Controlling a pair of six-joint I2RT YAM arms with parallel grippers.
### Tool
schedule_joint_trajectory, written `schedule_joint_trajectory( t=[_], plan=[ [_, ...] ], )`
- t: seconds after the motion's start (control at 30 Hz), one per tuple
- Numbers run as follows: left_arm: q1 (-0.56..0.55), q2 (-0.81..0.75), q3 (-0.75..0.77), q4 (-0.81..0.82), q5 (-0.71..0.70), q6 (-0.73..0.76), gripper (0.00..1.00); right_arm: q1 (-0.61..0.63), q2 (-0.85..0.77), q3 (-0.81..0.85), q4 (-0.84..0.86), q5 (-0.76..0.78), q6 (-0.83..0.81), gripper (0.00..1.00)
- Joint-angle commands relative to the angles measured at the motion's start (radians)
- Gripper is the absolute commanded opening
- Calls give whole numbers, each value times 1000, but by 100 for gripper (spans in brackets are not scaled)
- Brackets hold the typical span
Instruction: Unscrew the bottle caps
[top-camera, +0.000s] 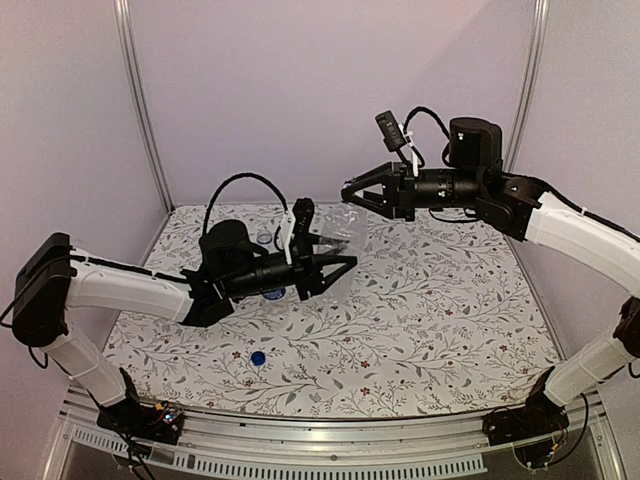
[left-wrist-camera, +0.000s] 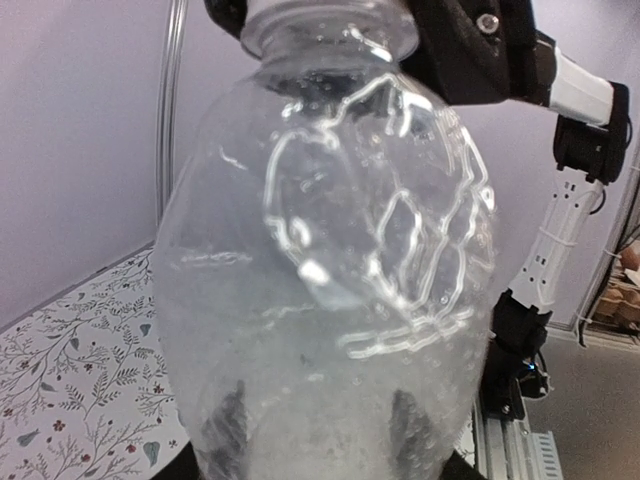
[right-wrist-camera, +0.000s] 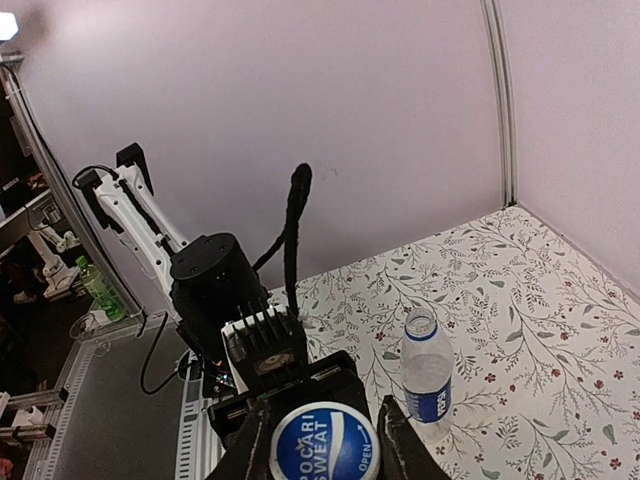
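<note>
My left gripper (top-camera: 338, 252) is shut on the plain clear bottle (top-camera: 340, 232) and holds it raised above the table. In the left wrist view the bottle (left-wrist-camera: 330, 250) fills the frame, with the dark fingers (left-wrist-camera: 230, 420) showing through its base. My right gripper (top-camera: 347, 194) sits at the bottle's neck. Its fingers (right-wrist-camera: 245, 445) close on both sides of the whitish cap with a blue top (right-wrist-camera: 325, 447). The labelled bottle (right-wrist-camera: 428, 375) stands upright on the table without a cap, behind the left arm (top-camera: 265, 240). The solid blue cap (top-camera: 258, 357) lies loose on the table near the front.
The floral table cloth (top-camera: 450, 310) covers the table. Metal frame posts (top-camera: 140, 100) and pale walls stand at the back and sides. The left arm's cable (top-camera: 240, 185) loops above its wrist.
</note>
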Motion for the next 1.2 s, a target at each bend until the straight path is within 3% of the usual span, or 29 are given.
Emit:
schedule_joint_trajectory(
  t=[0.0, 0.23, 0.63, 0.83, 0.97, 1.07, 1.17],
  plan=[
    [-7, 19, -9, 31, 14, 28, 38, 4, 10, 22, 6, -9, 1, 23],
    [-7, 39, -24, 61, 72, 35, 38, 3, 12, 29, -18, -52, -26, 0],
    [-2, 60, -73, 245, 417, 1, 36, 3, 11, 41, -143, -458, -328, 0],
    [8, 105, -97, 385, 483, -76, 35, 3, 49, 62, -140, -593, -362, 0],
    [9, 98, -104, 374, 444, -67, 33, 3, 66, 74, -144, -580, -360, 0],
    [8, 58, -112, 321, 376, -45, 33, 3, 60, 79, -140, -478, -325, 13],
    [9, 25, -127, 286, 280, -24, 33, 3, 35, 72, -123, -345, -268, 41]
  ],
)
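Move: The left gripper is already shut round the clear bottle's body. From it, the bottle's cap is about 4 cm ahead, 2 cm to the right and 12 cm above. The right fingers are already on that cap, so it lies right at their hand point. The opened bottle stands some 10 cm ahead of the left hand, 13 cm to its left and 17 cm lower. The loose blue cap is on the table about 4 cm back, 15 cm left and 26 cm down. Keep the left grip on the bottle and the right fingers pinched on its cap, and twist them against each other: swing the right wrist counter-clockwise about 30 degrees and the left wrist clockwise about 20. As they turn, draw both hands back together by 6 to 7 cm, sinking about 2 cm. ##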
